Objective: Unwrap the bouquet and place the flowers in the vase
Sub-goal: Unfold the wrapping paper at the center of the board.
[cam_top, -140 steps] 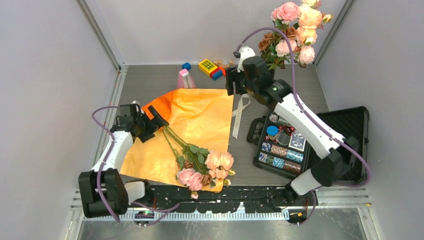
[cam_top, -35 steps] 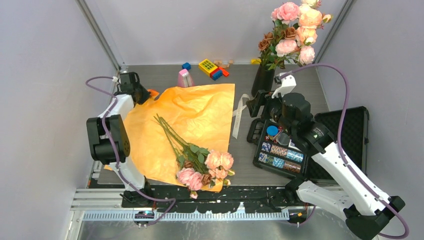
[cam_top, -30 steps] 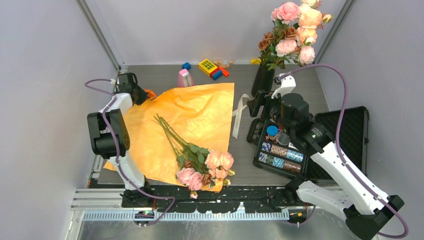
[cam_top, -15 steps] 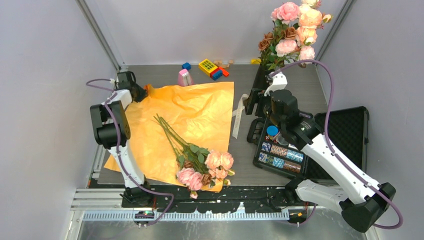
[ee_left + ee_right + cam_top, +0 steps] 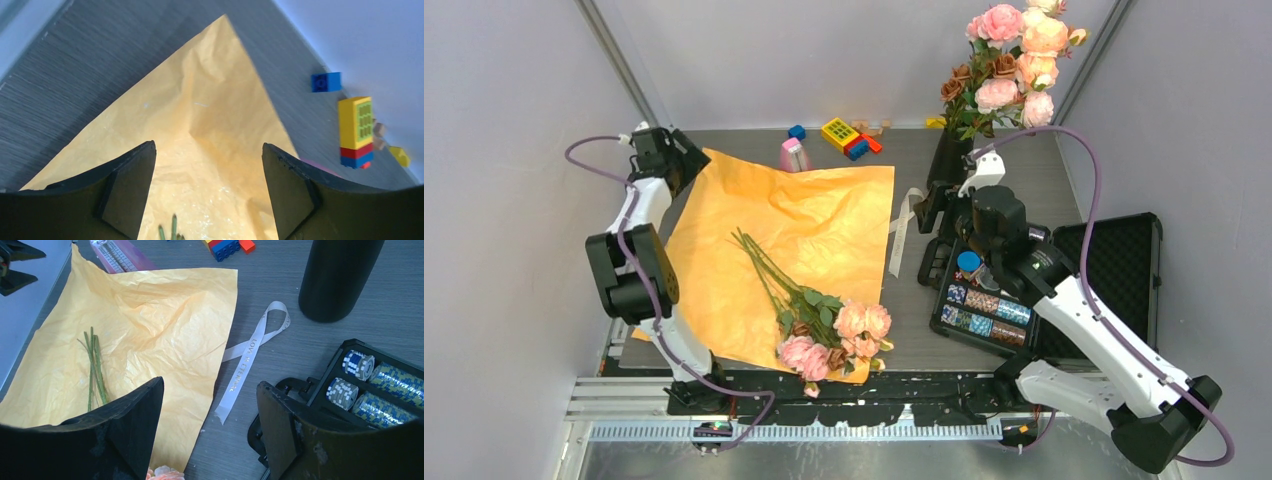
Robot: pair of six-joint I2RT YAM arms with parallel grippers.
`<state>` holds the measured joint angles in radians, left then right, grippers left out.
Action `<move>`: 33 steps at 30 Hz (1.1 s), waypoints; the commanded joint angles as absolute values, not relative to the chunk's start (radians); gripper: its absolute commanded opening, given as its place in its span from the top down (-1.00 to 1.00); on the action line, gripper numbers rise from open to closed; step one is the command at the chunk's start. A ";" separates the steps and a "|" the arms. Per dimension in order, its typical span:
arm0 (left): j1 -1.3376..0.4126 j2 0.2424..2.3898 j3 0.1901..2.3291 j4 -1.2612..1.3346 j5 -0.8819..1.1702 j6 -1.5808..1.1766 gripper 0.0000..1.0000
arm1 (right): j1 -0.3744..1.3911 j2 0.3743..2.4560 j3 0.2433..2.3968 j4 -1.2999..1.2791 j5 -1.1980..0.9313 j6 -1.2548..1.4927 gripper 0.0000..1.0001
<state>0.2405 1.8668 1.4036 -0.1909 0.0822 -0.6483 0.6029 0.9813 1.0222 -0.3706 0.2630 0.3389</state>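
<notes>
The bouquet lies unwrapped: its orange paper is spread flat on the table. Pink and peach flowers rest on the paper's near part, their green stems pointing toward the far left. The cream ribbon lies loose right of the paper. The black vase stands at the back right with several roses in it. My left gripper hovers open above the paper's far-left corner, holding nothing. My right gripper is open and empty above the paper's right edge and the ribbon.
A pink metronome stands just behind the paper. Toy bricks and a blue brick lie near the back wall. An open black case of poker chips sits right of the ribbon, under my right arm.
My left gripper has opened and let go of the paper's far-left corner, which now lies flat. It has drawn back toward the far left. The right arm has shifted.
</notes>
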 commanded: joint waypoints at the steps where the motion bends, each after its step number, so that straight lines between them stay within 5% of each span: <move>1: 0.232 1.703 1.341 -0.150 0.079 -0.595 -0.61 | 0.602 0.935 1.008 -0.357 0.257 0.375 -0.47; 7: 0.148 1.692 1.269 -0.133 0.141 -0.585 -0.51 | 0.603 0.914 0.989 -0.359 0.232 0.410 -0.46; 20: 0.045 1.955 1.420 -0.136 0.201 -0.652 0.05 | 0.603 0.956 0.972 -0.345 0.189 0.463 -0.46; 33: 0.043 2.090 1.443 -0.127 0.227 -0.654 0.12 | 0.603 1.049 0.968 -0.308 0.148 0.489 -0.43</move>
<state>0.0452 2.0792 1.4078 -0.1524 0.2173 -0.6617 0.6029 1.0336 0.9691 -0.3702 0.1673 0.4686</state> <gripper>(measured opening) 0.443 0.718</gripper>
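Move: Lying some 13 cm to the right of the left hand, level with it in reach and about 11 cm below, is the raised fold near the wrapping paper's far left corner. The pink metronome stands about 26 cm right and 3 cm farther out, its middle 5 cm below; the flowers' stem ends lie 11 cm back, 14 cm right and 11 cm below. From the right hand the fold is roughly 22 cm ahead, 40 cm left and 26 cm below. Rising about 6 cm first and easing back a little, the left hand then swings some 12 cm right over the paper and sinks some 15 cm from its peak, down close to the fold. It turns about 15 degrees clockwise, tips down and narrows its fingers to roughly half open; touch can't be made out. The right hand, open and empty, sinks about 4 cm and tips down beside the paper. ##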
